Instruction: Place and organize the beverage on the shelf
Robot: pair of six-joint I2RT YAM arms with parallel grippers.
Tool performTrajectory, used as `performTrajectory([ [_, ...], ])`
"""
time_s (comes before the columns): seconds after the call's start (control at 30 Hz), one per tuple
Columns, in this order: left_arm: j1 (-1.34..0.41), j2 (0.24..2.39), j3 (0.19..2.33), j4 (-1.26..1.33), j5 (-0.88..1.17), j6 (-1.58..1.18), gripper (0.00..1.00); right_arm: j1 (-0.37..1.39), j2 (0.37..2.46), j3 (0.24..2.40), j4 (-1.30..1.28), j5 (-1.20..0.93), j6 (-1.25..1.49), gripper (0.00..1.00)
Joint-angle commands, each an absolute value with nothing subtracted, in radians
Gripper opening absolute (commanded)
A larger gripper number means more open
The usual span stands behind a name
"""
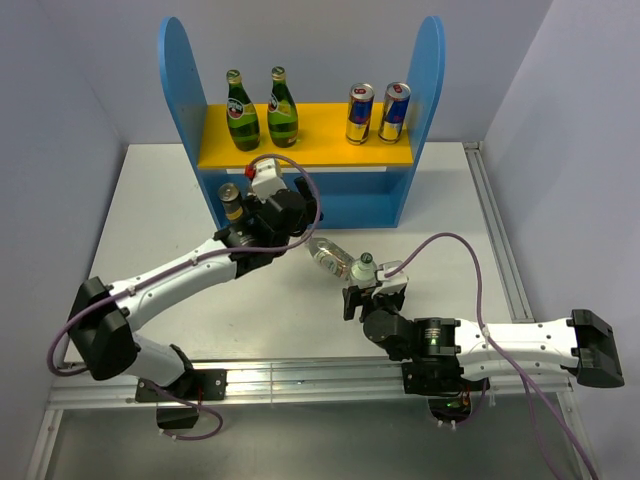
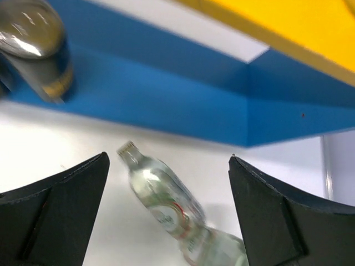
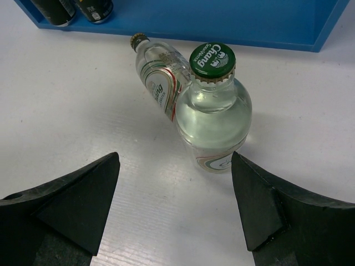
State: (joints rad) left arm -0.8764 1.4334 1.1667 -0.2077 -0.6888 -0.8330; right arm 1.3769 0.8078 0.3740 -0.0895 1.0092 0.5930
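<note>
The shelf (image 1: pixel 180 90) holds two green glass bottles (image 1: pixel 241 112) (image 1: pixel 282 108) on its yellow board. Two dark cans (image 3: pixel 55 8) (image 3: pixel 94 8) stand on its blue base; the top view shows only one can (image 1: pixel 231 200), with the left arm covering the other. A clear bottle (image 1: pixel 328 258) (image 2: pixel 161 194) (image 3: pixel 158 77) lies on the table, neck toward the shelf. It touches an upright clear bottle with a green cap (image 1: pixel 364 268) (image 3: pixel 213 119). My left gripper (image 1: pixel 300 222) (image 2: pixel 168 160) hovers open over the lying bottle. My right gripper (image 1: pixel 375 292) (image 3: pixel 175 158) is open just short of the upright bottle.
Two blue-and-silver cans (image 1: pixel 360 113) (image 1: pixel 394 112) stand on the right half of the yellow board. A metal rail (image 1: pixel 500 240) runs along the table's right edge. Grey walls close in on both sides.
</note>
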Motion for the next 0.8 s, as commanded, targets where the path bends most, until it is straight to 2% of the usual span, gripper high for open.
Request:
performTrajectory([
  [0.0,-0.884,1.518,1.267,-0.403,-0.555,-1.11,0.96,1.384,0.782,0.402,-0.071,1.035,0.595,0.88],
  [0.13,-0.888,1.623,1.367,-0.518,-0.525,-1.247,0.97,1.385,0.749,0.39,-0.067,1.031,0.597,0.88],
  [0.3,-0.896,1.658,1.349,-0.551,-0.493,-1.466,0.97,1.384,0.735,0.383,-0.072,1.035,0.603,0.88],
  [0.47,-0.907,1.736,1.342,-0.535,-0.434,-1.531,0.97,1.385,0.712,0.385,-0.11,1.054,0.635,0.88],
  [0.77,-0.95,1.87,1.405,-0.612,-0.454,-1.66,0.97,1.385,0.571,0.334,-0.12,1.057,0.655,0.87],
])
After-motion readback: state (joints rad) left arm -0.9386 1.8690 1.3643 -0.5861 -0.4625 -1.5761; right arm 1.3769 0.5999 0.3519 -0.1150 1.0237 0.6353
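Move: The clear bottle lying on the table has its middle about 9 cm to the left hand's right, 2 cm nearer the base and some 20 cm below it. The standing clear bottle is about 9 cm farther right than the lying one and 6 cm nearer the base; the near can on the lower shelf is some 10 cm ahead of the left hand and 7 cm to its left, 13 cm down. From the right hand, the lying bottle is about 14 cm ahead, 10 cm left and 10 cm down. The lying bottle is closed in on by the left hand, which leaves the shelf front and sinks about 16 cm, swinging right and drawing slightly back, fingers wide open. Its wrist tips some 30 degrees further downward and turns a little counter-clockwise. Beside the standing bottle the open right hand rises about 3 cm, rolling its left side up. ##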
